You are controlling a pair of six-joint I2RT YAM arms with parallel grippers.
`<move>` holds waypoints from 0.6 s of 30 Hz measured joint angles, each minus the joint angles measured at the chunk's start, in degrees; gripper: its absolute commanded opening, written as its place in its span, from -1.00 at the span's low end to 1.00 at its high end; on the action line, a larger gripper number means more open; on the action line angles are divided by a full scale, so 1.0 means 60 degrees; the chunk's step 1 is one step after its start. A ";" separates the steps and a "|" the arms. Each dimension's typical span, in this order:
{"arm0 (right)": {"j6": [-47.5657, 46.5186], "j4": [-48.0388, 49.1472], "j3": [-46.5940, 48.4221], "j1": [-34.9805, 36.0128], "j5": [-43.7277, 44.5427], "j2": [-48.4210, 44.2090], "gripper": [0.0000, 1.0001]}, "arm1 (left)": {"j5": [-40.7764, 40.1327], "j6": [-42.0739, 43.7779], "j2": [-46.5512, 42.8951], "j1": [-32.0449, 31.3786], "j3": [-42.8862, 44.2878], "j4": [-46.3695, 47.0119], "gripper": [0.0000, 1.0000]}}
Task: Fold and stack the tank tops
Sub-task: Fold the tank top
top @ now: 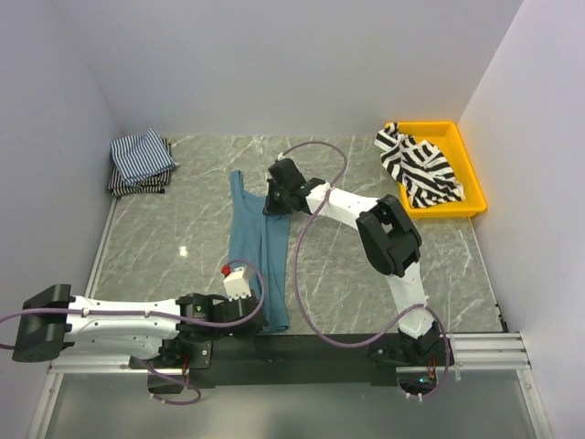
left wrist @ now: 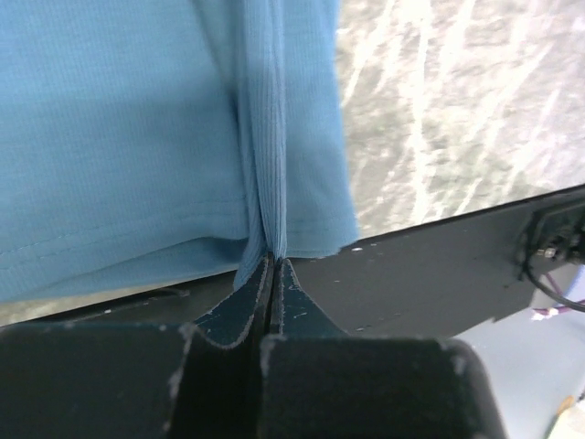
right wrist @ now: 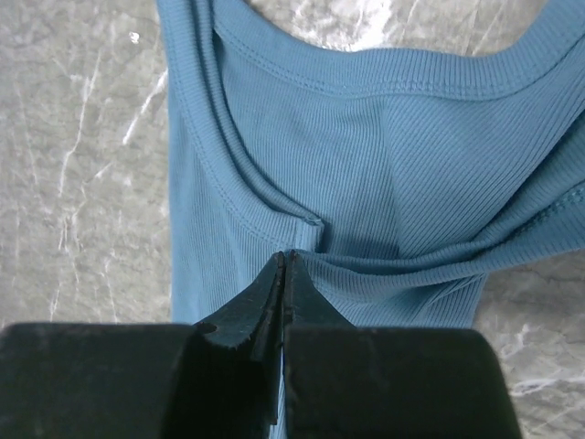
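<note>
A teal-blue tank top (top: 259, 251) lies as a long narrow strip down the middle of the table. My left gripper (left wrist: 272, 262) is shut on its bottom hem near the table's front edge (top: 265, 322). My right gripper (right wrist: 285, 258) is shut on the teal cloth (right wrist: 384, 119) just below the neckline, at the far end of the strip (top: 276, 203). A black-and-white striped tank top (top: 419, 166) lies crumpled in the yellow tray (top: 466, 151). Folded finely striped blue-white tops (top: 140, 161) sit stacked at the back left.
White walls close in the table on the left, back and right. The black base rail (left wrist: 439, 274) runs along the near edge just beyond the hem. Purple cables (top: 315, 229) loop over the marble top beside the right arm.
</note>
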 measured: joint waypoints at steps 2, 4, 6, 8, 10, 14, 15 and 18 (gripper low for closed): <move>0.0033 -0.0069 0.0055 0.0022 0.0004 0.0076 -1.00 | 0.0055 -0.0029 0.0036 0.0018 -0.0087 -0.0007 -0.99; 0.0036 -0.0087 0.0146 0.0036 0.0011 0.0160 -1.00 | 0.0095 -0.0047 0.0124 0.0018 -0.0117 0.0000 -0.99; 0.0033 -0.0113 0.0248 0.0055 0.0018 0.0273 -1.00 | 0.0113 -0.0084 0.0186 0.0018 -0.0160 0.0022 -0.99; 0.0033 -0.0127 0.0291 0.0069 0.0022 0.0382 -1.00 | 0.0153 -0.0142 0.0193 0.0025 -0.0211 0.0025 -0.99; 0.0029 -0.0131 0.0306 0.0076 0.0022 0.0484 -0.96 | 0.0160 -0.0240 0.0164 0.0029 -0.0255 0.0018 -0.95; 0.0022 -0.0168 0.0306 0.0076 0.0047 0.0565 -0.44 | 0.0168 -0.0259 -0.0007 0.0036 -0.0270 -0.0084 -0.44; -0.0007 -0.0164 0.0310 0.0076 0.0069 0.0561 -0.36 | 0.0171 -0.0215 -0.0026 0.0036 -0.0251 -0.0138 -0.37; -0.0109 -0.0138 0.0310 0.0076 0.0175 0.0550 -0.17 | 0.0175 -0.0135 -0.0040 0.0036 -0.0015 -0.0484 -0.28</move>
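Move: The tank top's right side edge is already pinched at both ends, by the left hand at the hem and the right hand at the shoulder. The place where it gets laid, along the top's middle, is right under them, about 1 cm below the left hand and 2 cm below the right. The new outer fold lies some 6 cm to the right of each hand, level with it. The other strap stands about 8 cm ahead and 7 cm left of the right hand. The tank top's doubled-over edge is set down onto the middle of the cloth by both hands: the right sinks straight down about 2 cm, while the left eases down and leftward about 1 cm each. Once low, both grippers open to roughly a third and let go of the hem and shoulder ends, the left starting to rise by half a centimetre. ##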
